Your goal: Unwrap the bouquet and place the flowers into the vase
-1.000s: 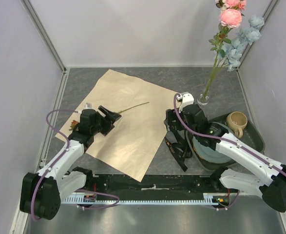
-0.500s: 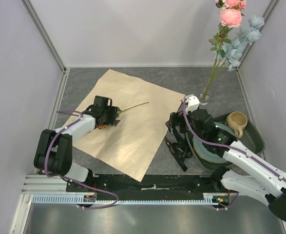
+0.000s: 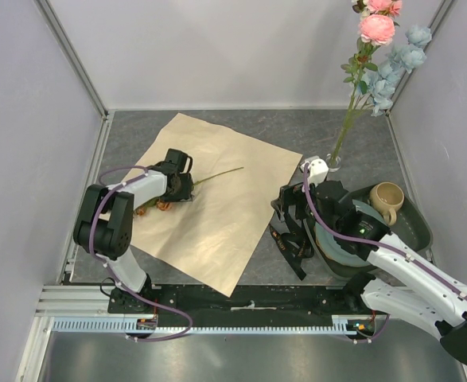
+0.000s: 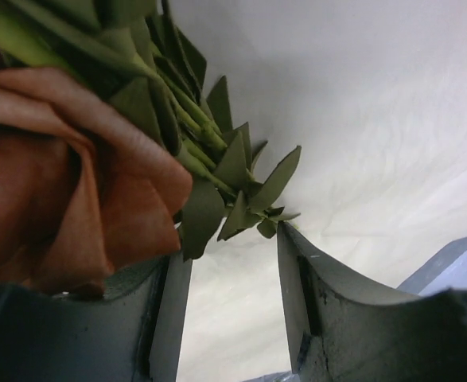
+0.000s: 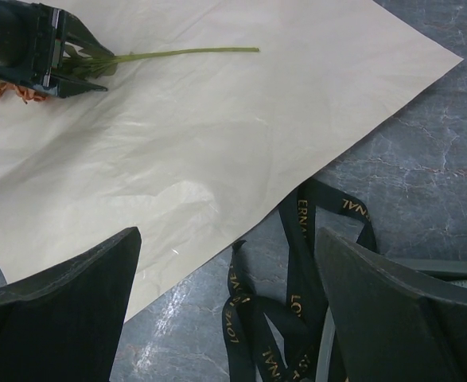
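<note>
The bouquet is undone: its kraft paper [image 3: 217,215] lies flat and the black ribbon [image 3: 285,243] lies loose. A rust-orange rose [image 3: 150,208] rests on the paper, its stem [image 3: 221,173] pointing right. My left gripper [image 3: 187,189] is low over it, open, its jaws straddling the leafy stem base [image 4: 217,159] just below the bloom [image 4: 58,183]. Paper shows between the pads. The vase [image 3: 331,163] at the back right holds pink [image 3: 376,29] and blue flowers [image 3: 400,60]. Beside the ribbon [image 5: 297,318], my right gripper [image 3: 284,213] hangs wide open and empty.
A dark tray [image 3: 420,231] at the right holds a grey-blue plate and a beige mug [image 3: 386,199]. Pale walls enclose the table on three sides. The paper's right edge [image 5: 360,119] ends just short of the ribbon.
My left arm has swung round and brought its gripper onto the rose's stem base, with the jaws narrowing. My right gripper has drawn back slightly toward the tray.
</note>
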`<state>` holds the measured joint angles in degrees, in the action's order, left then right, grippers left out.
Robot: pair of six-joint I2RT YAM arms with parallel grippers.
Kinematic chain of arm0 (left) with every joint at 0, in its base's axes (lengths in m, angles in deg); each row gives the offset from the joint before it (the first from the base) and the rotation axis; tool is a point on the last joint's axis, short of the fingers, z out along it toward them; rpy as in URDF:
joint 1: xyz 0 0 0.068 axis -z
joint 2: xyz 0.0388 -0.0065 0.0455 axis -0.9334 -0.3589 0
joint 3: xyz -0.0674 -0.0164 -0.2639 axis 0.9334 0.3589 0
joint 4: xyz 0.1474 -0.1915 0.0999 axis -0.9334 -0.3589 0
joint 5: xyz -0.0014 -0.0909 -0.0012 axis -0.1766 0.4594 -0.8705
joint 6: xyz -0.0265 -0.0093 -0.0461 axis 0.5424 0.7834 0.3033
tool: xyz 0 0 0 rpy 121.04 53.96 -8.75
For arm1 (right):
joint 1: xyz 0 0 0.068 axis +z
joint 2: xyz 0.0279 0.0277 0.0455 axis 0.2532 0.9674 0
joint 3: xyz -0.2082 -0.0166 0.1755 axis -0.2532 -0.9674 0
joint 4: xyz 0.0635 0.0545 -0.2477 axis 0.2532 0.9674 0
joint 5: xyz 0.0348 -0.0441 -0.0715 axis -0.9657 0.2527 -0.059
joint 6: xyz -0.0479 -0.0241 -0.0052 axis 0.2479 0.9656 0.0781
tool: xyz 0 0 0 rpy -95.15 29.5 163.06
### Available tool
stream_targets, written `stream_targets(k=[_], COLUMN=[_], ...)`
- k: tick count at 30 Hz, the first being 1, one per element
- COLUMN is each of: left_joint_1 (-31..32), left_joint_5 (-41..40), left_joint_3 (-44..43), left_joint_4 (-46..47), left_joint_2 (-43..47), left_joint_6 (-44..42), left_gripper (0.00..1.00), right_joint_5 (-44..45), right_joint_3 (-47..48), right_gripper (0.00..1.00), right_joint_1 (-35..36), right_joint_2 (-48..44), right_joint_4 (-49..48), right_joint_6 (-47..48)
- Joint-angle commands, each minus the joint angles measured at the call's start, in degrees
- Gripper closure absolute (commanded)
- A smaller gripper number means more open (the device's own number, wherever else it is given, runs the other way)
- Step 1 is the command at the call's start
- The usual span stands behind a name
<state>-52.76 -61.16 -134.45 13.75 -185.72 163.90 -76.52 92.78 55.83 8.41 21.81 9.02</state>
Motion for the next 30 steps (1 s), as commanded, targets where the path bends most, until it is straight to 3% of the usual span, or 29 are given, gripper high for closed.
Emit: stream_targets(k=[1,8,20,30], left_joint_1=[0.05,0.32,0.23,0.14], left_joint_5=[-5.90,-9.42,-7.22,-10.12], left_joint_3=[-4.61,-10.67,-11.47,-11.73], left_joint_4=[-3.35,-7.92,-8.45,-8.45], left_joint_2=[-2.19,-4.48,-9.40,-5.99], left_joint_6=[4.62,3.66,6.65,-2.56], left_gripper=[0.47,0.48,0.48,0.98], right_joint_5=[-0.82,-0.91,-0.56,1.29], right_joint_3=[-0.78,-0.87,-0.78,0.45], right_gripper=[0.02,0.02,0.02,0.02], right_joint_1=[0.32,0.40,0.32,0.32], right_joint_2=[-1.02,-0.58,0.47,0.56], right_joint_4=[-1.05,-1.22,-1.49,0.27], right_joint_6=[-0.30,-0.30,-0.04,0.49])
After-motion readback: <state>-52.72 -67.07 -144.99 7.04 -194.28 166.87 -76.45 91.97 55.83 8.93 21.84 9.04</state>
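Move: The leafy stem of the orange flowers crosses in front of the half-open left fingers; the place to pinch lies about 3 cm ahead, 1 cm left and 1 cm lower. The orange heads are some 10 cm left of that hand and 4 cm back, and the stem's bare end is about 15 cm right and 9 cm ahead. The vase stands roughly 40 cm right and 11 cm ahead; from the right hand the pinch spot is about 28 cm left, 16 cm ahead and 18 cm down. Keeping its fingers half open and steeply down, the left hand goes about 3 cm forward and 1 cm left to the stem just below the leaves, rising some 1.5 cm on the way while the wrist turns about 5 degrees counter-clockwise. It then sinks about 2.5 cm almost straight down to the paper and, nearly still, closes its fingertips to pinch the stem, with the orange heads on its left and the bare end sticking out to its right. ##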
